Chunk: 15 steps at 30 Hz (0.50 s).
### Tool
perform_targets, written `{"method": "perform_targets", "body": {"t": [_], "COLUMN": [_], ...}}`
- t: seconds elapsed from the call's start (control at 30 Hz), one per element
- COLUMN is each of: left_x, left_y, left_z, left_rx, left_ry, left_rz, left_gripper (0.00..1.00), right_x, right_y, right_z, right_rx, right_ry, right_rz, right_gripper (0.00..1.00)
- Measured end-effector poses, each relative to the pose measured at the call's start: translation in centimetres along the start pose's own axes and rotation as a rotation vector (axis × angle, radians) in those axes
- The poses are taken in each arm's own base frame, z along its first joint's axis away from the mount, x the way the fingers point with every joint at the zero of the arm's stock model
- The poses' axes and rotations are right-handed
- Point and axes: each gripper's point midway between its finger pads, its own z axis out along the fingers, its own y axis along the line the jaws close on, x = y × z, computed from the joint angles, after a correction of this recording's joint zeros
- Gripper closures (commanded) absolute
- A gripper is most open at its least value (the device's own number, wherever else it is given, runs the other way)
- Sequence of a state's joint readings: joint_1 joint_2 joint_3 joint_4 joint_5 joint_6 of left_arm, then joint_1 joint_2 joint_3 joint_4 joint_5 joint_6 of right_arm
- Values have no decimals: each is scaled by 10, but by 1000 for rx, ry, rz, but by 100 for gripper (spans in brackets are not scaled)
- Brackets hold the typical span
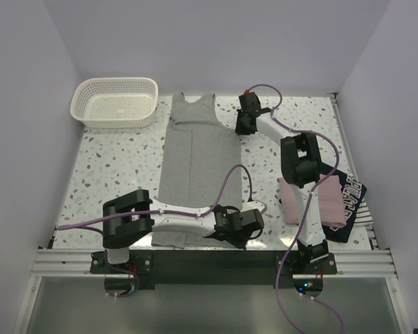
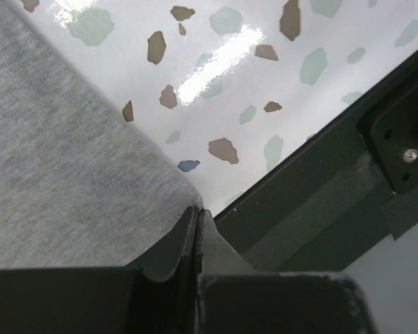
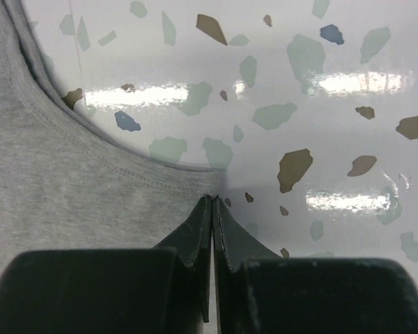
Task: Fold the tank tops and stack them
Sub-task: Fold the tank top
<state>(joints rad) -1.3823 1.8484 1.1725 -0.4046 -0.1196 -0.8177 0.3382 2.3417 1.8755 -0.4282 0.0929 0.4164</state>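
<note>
The grey tank top [image 1: 195, 156] lies flat and lengthwise on the table's middle, neck at the far end. My left gripper [image 1: 228, 221] is at its near right hem corner [image 2: 90, 174]. In the left wrist view the left gripper [image 2: 197, 210] is shut, with the cloth's corner pinched at its tips. My right gripper [image 1: 241, 129] is at the far right side, just below the armhole. In the right wrist view the right gripper [image 3: 213, 200] is shut on that grey edge [image 3: 90, 188]. The folded pink tank top [image 1: 312, 202] lies at the right, partly over the navy tank top [image 1: 350, 202].
A white lattice basket [image 1: 115, 103] stands at the far left corner. The table's dark front rail [image 2: 320, 202] runs just beside my left fingertips. The right arm [image 1: 303, 160] reaches over the pink and navy tops.
</note>
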Motion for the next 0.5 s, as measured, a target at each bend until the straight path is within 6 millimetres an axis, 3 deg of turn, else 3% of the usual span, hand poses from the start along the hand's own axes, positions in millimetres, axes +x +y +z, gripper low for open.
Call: {"method": "perform_targets", "body": {"t": [0.3, 0.5], "left_x": [-31, -39], "left_y": [-28, -35], "left_z": [-42, -54], "left_rx": [113, 163], "left_ry": [-109, -153], "left_rz": [14, 6], "left_gripper": [100, 100], "right_x": [-11, -13], "right_y": [-40, -56], "right_z": [-1, -4], "right_rx": [76, 108], "right_ry": [-5, -4], "right_rz": [93, 117], "right_gripper": [100, 100]}}
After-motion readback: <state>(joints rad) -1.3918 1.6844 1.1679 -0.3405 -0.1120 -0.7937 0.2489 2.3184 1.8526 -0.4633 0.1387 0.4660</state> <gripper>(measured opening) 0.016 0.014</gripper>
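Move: Pinched in both hands already, the grey tank top has its middle about 15 cm to the left and 28 cm ahead of the left hand, which holds the near right hem corner 2 cm from the table's front edge. The right hand grips the right edge below the armhole, with the middle 16 cm left and 19 cm back, and the shoulder end 20 cm left and 13 cm ahead. The folded pink tank top lies some 25 cm right and 30 cm back of the right hand. Dragging the gripped side edge about 6 cm to the right along the table, the right hand stays low and turns some 10 degrees clockwise. The left hand keeps its pinch on the hem corner and lifts it about 7 cm, drifting some 2 cm right as its fingertips tilt out to the right. ##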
